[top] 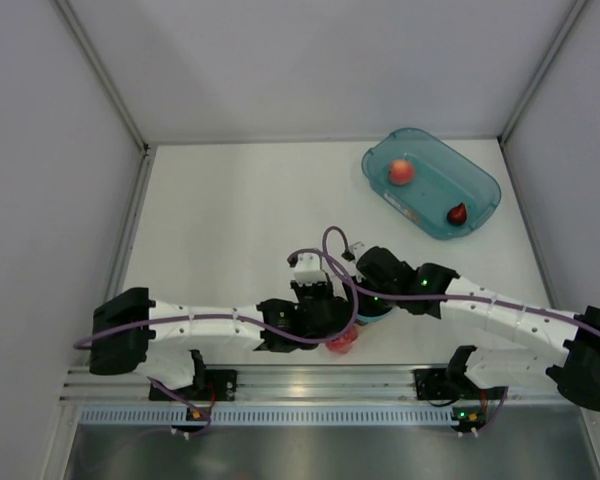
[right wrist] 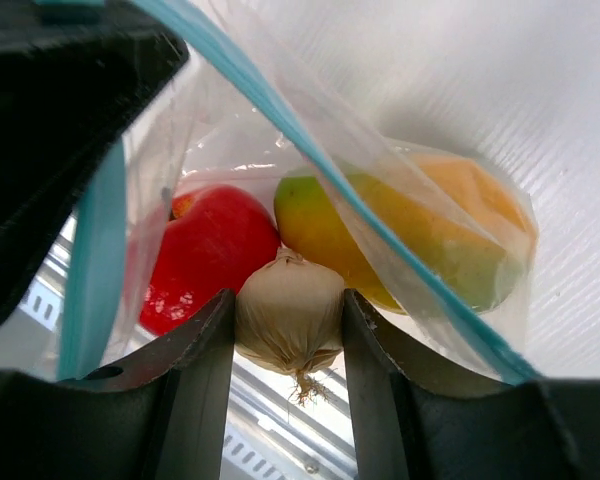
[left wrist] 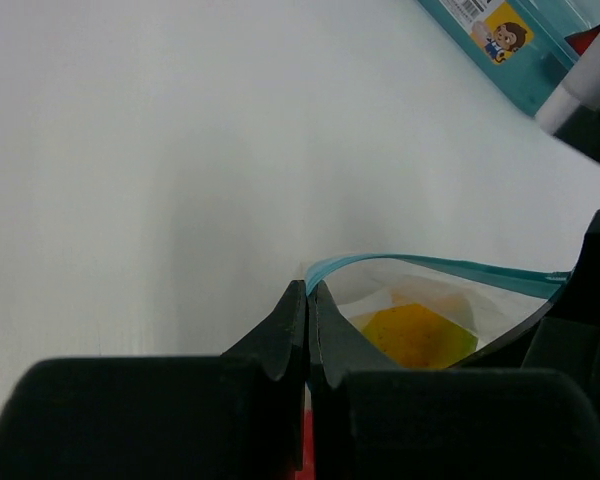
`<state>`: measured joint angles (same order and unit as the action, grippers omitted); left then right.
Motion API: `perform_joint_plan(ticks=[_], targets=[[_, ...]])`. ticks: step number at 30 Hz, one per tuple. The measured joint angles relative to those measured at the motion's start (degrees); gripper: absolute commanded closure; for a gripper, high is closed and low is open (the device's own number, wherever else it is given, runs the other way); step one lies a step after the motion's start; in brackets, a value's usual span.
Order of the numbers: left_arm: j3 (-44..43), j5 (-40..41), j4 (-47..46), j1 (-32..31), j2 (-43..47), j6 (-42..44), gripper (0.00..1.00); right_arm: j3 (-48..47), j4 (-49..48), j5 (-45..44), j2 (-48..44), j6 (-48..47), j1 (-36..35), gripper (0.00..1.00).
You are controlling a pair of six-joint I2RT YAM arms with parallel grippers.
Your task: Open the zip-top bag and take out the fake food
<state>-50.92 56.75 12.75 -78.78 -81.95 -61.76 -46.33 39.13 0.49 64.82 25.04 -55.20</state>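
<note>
The zip-top bag (right wrist: 410, 290) is clear with a teal zip strip (left wrist: 430, 265), and its mouth gapes open. My left gripper (left wrist: 307, 290) is shut on one corner of that strip. My right gripper (right wrist: 288, 297) reaches into the mouth, its jaws closed on a beige garlic-like bulb (right wrist: 288, 325) of fake food. Behind the bulb in the bag lie a red tomato-like ball (right wrist: 210, 255) and a yellow-orange mango (right wrist: 400, 240). From above, both grippers meet near the table's front edge, left (top: 325, 312) and right (top: 372, 300), with red fruit (top: 342, 343) showing under them.
A teal translucent tub (top: 477, 192) stands at the back right, holding a pinkish peach ball (top: 401, 171) and a small dark red piece (top: 458, 213). White walls enclose the table on three sides. The metal rail (top: 310, 385) with the arm bases runs along the front edge.
</note>
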Motion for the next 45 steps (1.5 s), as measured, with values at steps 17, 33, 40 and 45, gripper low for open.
perform_joint_plan(ticks=[17, 33, 40, 45], targets=[[-0.6, 0.9, 1.6, -1.2, 4.3, 6.3, 1.00, -7.0, -7.3, -4.9, 4.1, 0.6, -1.2, 0.80], [-0.4, 1.4, 7.1, 3.3, 8.3, 7.2, 1.00, -14.4, 0.5, -13.4, -5.1, -0.4, -1.1, 0.80], [2.6, -0.1, 8.7, 9.1, 14.7, 7.2, 1.00, -20.9, 3.6, -17.2, -5.6, -3.6, 11.9, 0.79], [5.3, -2.9, 9.3, 15.0, 20.1, 8.2, 1.00, -23.4, 2.4, -21.1, -1.6, -5.0, 28.8, 0.78]])
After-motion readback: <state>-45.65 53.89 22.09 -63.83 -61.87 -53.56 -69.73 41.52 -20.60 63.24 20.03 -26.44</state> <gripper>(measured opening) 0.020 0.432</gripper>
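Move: The right hand, inside the open bag, already grips the onion; the basin's middle lies about 38 cm ahead of this hand, 21 cm to its right and 8 cm lower. Inside the basin, the peach is some 42 cm ahead and 13 cm right of the hand, the dark red fruit 28 cm ahead and 26 cm right. The mango sits about 3 cm ahead, 3 cm right and 5 cm below. From the left hand, pinching the zip edge, the basin is roughly 32 cm ahead, 26 cm right. Keeping its grip on the onion, the right hand first works forward and left, then climbs out of the bag and swings fast forward and right towards the basin, ending some 16 cm higher and turned about 40 degrees clockwise, its fingers tipping upward. The left hand, still pinching the zip edge, lifts slightly, then carries the bag left about 11 cm and a little forward, away from the basin. ##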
